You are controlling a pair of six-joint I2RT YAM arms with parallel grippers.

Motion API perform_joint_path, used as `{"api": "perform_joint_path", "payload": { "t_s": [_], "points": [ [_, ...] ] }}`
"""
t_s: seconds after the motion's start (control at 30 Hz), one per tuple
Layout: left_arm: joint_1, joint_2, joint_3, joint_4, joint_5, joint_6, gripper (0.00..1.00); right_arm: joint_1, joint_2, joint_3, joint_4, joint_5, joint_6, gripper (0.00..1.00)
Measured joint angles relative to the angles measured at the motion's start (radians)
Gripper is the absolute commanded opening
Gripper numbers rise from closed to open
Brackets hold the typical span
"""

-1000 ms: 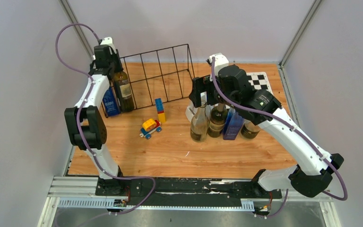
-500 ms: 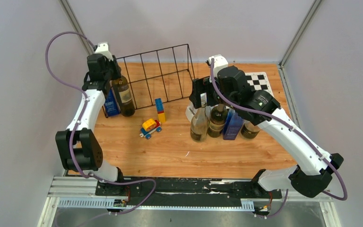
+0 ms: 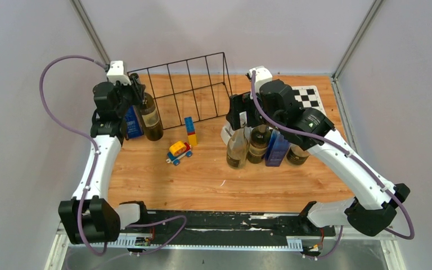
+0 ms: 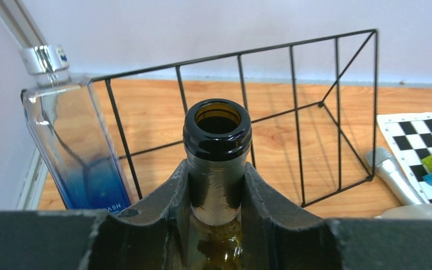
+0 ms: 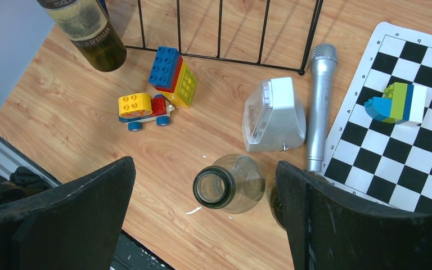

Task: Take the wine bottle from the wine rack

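Note:
The wine bottle (image 3: pixel 151 118), dark green glass with a pale label, is held tilted at the left front corner of the wine rack (image 3: pixel 188 90), a black wire frame. My left gripper (image 3: pixel 134 93) is shut on its neck. In the left wrist view the fingers (image 4: pixel 261 194) clamp the neck just under the open mouth of the bottle (image 4: pixel 217 126), and the rack (image 4: pixel 292 112) lies behind it. The bottle (image 5: pixel 88 29) leans beside the rack's front wire (image 5: pixel 219 34); whether its base touches the table I cannot tell. My right gripper (image 5: pixel 205 166) hangs open over a clear bottle (image 5: pixel 233 188).
A blue-tinted square bottle (image 4: pixel 73 146) stands just left of the wine bottle. A toy car (image 3: pixel 179 151) and a block stack (image 3: pixel 190 130) lie mid-table. Several bottles (image 3: pixel 261 145) cluster under my right arm. A microphone (image 5: pixel 319 107), a white device (image 5: pixel 274 115) and a chessboard mat (image 5: pixel 405 152) lie at right.
My left gripper has moved up and toward the near side with the wine bottle, which now leans and is a little nearer. The left elbow has dropped low. The right arm has stayed still.

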Motion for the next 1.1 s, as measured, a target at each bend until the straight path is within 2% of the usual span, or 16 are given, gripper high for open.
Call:
{"api": "perform_joint_path", "payload": {
  "t_s": [0.2, 0.5, 0.83, 1.1],
  "points": [
    [0.0, -0.088, -0.01, 0.017, 0.086, -0.001, 0.0, 0.0, -0.012, -0.004, 0.0, 0.016, -0.003, 0.96],
    [-0.027, -0.102, 0.017, 0.02, 0.229, -0.042, 0.0, 0.0, -0.042, -0.006, 0.003, 0.053, -0.024, 0.96],
    [-0.309, -0.153, 0.09, 0.015, 0.239, -0.017, 0.0, 0.0, -0.093, -0.014, 0.043, 0.098, -0.026, 0.97],
    [-0.459, -0.161, 0.079, 0.03, 0.228, -0.001, 0.0, 0.0, -0.163, -0.035, 0.098, 0.124, -0.029, 0.97]
  ]
}}
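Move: The left hand holds the brown wine bottle by its neck; the clear bottle at the near end of the standing row is some 37 cm to its right, 14 cm back and 20 cm lower. The block stack is about 19 cm right and 4 cm back, 29 cm down; the blue bottle still racked is roughly 8 cm left, 6 cm ahead. From the open right hand, the held bottle's middle is about 33 cm left, 11 cm ahead and 12 cm lower. Fingers still pinched round the neck, the left hand carries the brown wine bottle up and back, then mostly rightwards towards the right hand and the clear bottle: about 20 cm right in all, with some 10 cm each of rise and draw back. Its wrist swings clockwise nearly 40 degrees and tips up. The right hand, still open and empty, rises 6 cm and edges right, its fingers tilting up slightly. ##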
